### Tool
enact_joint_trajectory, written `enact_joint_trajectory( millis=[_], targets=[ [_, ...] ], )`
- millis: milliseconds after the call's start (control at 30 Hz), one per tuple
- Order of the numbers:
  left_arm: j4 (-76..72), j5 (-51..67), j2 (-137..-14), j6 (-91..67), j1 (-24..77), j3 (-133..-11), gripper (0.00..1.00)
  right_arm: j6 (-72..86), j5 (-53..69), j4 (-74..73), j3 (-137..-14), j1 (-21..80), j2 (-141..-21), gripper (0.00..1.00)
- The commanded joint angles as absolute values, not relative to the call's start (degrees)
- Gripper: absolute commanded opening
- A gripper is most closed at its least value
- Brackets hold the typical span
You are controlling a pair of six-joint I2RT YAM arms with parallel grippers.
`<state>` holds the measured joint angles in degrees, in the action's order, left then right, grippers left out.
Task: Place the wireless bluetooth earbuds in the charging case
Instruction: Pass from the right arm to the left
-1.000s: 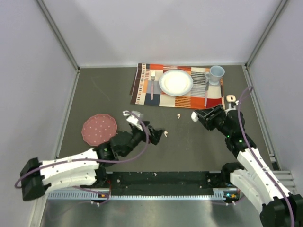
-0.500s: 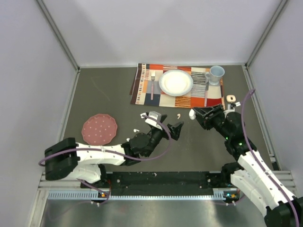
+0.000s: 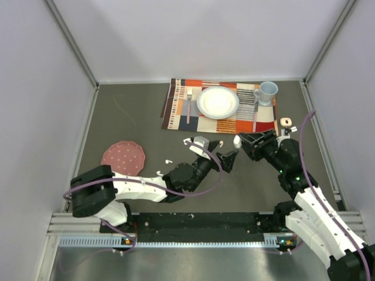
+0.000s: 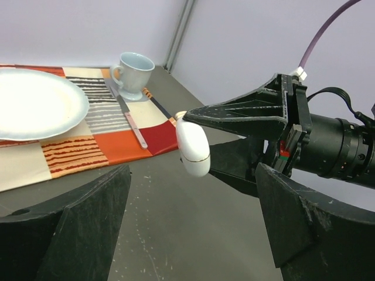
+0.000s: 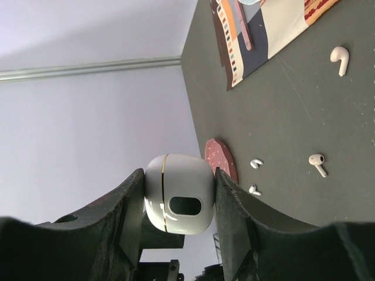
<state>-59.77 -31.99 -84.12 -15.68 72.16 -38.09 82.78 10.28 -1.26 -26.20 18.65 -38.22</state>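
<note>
The charging case (image 5: 179, 202), white and egg-shaped with a gold seam, is held above the table with my right gripper (image 5: 179, 193) shut on its two sides. The top view shows the case (image 3: 237, 141) at the tips of the right gripper (image 3: 243, 142). My left gripper (image 4: 193, 222) is open and empty, and the case (image 4: 193, 149) hangs just beyond its jaws without touching them. From above, the left gripper (image 3: 228, 157) is just left of the case. White earbuds lie on the table: one earbud (image 5: 338, 58) near the placemat, one earbud (image 5: 317, 163) nearer the front and two earbuds (image 5: 256, 163) by the coaster.
A striped placemat (image 3: 176, 108) at the back carries a white plate (image 3: 218, 102), a fork (image 3: 188, 105), a knife (image 3: 255, 114) and a blue mug (image 3: 268, 91). A pink dotted coaster (image 3: 122, 158) lies left. A small beige object (image 3: 285, 122) sits near the right wall.
My left arm has swung right across the table, and its open gripper now sits close to the case. The right gripper, still holding the case, has shifted slightly left.
</note>
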Motion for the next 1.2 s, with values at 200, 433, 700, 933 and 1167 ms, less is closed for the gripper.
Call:
enact_joint_trajectory(
  millis=[200,433,700,933,1167],
  targets=[
    [-63.2,-30.1,-88.6,-17.7,72.5,-43.2,0.85,83.9,11.3,1.5,-28.1,19.4,-36.4,0.15],
    [-65.4,-31.4,-91.5,-17.9,72.2,-43.9,0.82,84.6,11.2,1.3,-27.4,19.4,-34.9,0.15],
    [-65.6,-31.2,-93.0,-18.0,71.1,-46.1,0.79,84.7,11.8,1.4,-27.5,19.4,-34.9,0.15],
    [-65.1,-30.8,-95.3,-19.1,70.6,-47.8,0.73,85.3,12.4,1.8,-27.6,19.4,-35.1,0.15],
    [-65.4,-31.4,-96.9,-20.0,70.3,-49.0,0.68,85.3,12.9,2.1,-27.7,19.3,-35.4,0.15]
  ],
)
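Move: Between the right hand's fingers, the charging case hangs about 4 cm ahead of the left hand point, 4 cm to its right and perhaps 2 cm lower. From the right hand, the left gripper's open fingers are about 4 cm back, 4 cm to the left and slightly higher. On the table some 18 cm below the left hand, one earbud lies about 10 cm straight ahead, another level with it and 7 cm to its left. Closing in on the held charging case, the left hand travels about 4 cm to the right, then also 2 cm forward, sinking a little, and narrows its wide-open fingers by about a quarter around the case without shutting. The right hand keeps its grip, lifts the case about 1.5 cm and draws it back about 1 cm towards the left gripper. ##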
